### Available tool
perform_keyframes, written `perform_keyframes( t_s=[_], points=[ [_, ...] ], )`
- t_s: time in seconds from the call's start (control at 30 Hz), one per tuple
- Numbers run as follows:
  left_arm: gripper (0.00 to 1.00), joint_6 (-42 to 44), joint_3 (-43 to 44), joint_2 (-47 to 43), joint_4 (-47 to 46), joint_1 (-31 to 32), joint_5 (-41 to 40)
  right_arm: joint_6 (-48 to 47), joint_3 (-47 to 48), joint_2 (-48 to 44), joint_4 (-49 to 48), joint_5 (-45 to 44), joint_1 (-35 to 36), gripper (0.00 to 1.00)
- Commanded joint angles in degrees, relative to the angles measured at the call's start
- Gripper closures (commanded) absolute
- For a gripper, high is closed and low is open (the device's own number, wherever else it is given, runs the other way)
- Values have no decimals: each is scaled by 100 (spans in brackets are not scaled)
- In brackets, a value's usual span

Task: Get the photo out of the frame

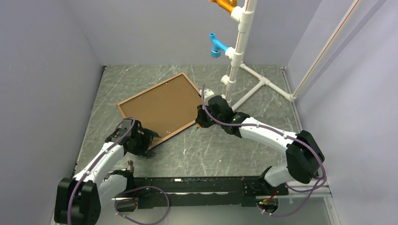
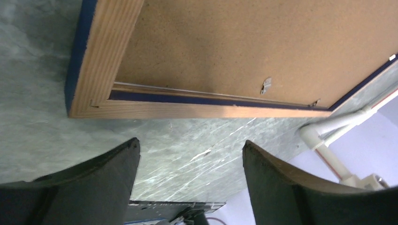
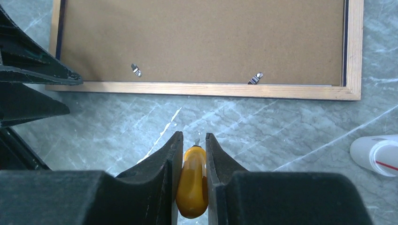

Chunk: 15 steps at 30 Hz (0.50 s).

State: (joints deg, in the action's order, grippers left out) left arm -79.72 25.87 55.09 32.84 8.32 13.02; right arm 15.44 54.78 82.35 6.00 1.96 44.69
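Note:
The frame point(image 1: 150, 89) lies face down on the grey marble table, with its wooden back rim point(image 2: 187, 110) up and a navy edge on the outside. Brown backing board point(image 1: 162, 108) fills it, so the photo is hidden beneath. Small metal tabs point(image 3: 136, 70) sit along the board's near edge. My left gripper point(image 2: 190, 145) stands open with nothing between its fingers, just short of the frame's near left corner. My right gripper point(image 3: 193, 136) is shut on a yellow-handled screwdriver point(image 3: 191, 183), its tip pointing at the frame's near edge from a short way off.
A white pipe stand point(image 1: 239, 56) with blue and orange taps rises behind the right of the frame, and its foot point(image 3: 375, 154) lies beside my right gripper. Grey walls close in the left, back and right. A black rail point(image 1: 197, 190) spans the near edge.

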Motion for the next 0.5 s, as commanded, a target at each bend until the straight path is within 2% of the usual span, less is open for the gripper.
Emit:
perform_keyframes(
  t_s=[0.0,0.07,0.2,0.33,0.47],
  points=[
    [22,-1497,4,405,-328,263,-274,61,-112,-336,-242,-16,-13,100],
    [29,-1630,-3,788,-547,266,-187,77,-147,-356,-242,4,-17,100],
    [31,-1561,261,1459,-403,258,-371,84,-211,-408,-219,25,-13,100],
    [34,-1560,354,1583,-174,250,-907,71,-278,-464,-210,15,-13,100],
    [40,-1356,403,1766,-116,199,-1089,60,-302,-432,-232,35,-20,100]
  ],
)
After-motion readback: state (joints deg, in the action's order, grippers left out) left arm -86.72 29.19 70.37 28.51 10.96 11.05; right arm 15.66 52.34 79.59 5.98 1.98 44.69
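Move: The stretch of the frame's near rail that the left hand goes for lies about 2 cm ahead, 2 cm to its right and 3 cm below it. The frame's near corner is some 2 cm back and 2 cm to the left, and the closer metal clip about 6 cm ahead and 5 cm to the right, both equally low. From the right hand, which holds the yellow-handled screwdriver, that rail stretch is roughly 6 cm back, 18 cm left and 12 cm below. Downward and slightly forward, the left hand sinks about 3 cm onto the frame's near rail beside the corner, its fingers tipping nearly 10 degrees closer to upright. They narrow partway from wide open, one over the board side of the rail and one outside it, not yet shut on the wood. The right hand keeps hold of the screwdriver and eases back about 1 cm. ##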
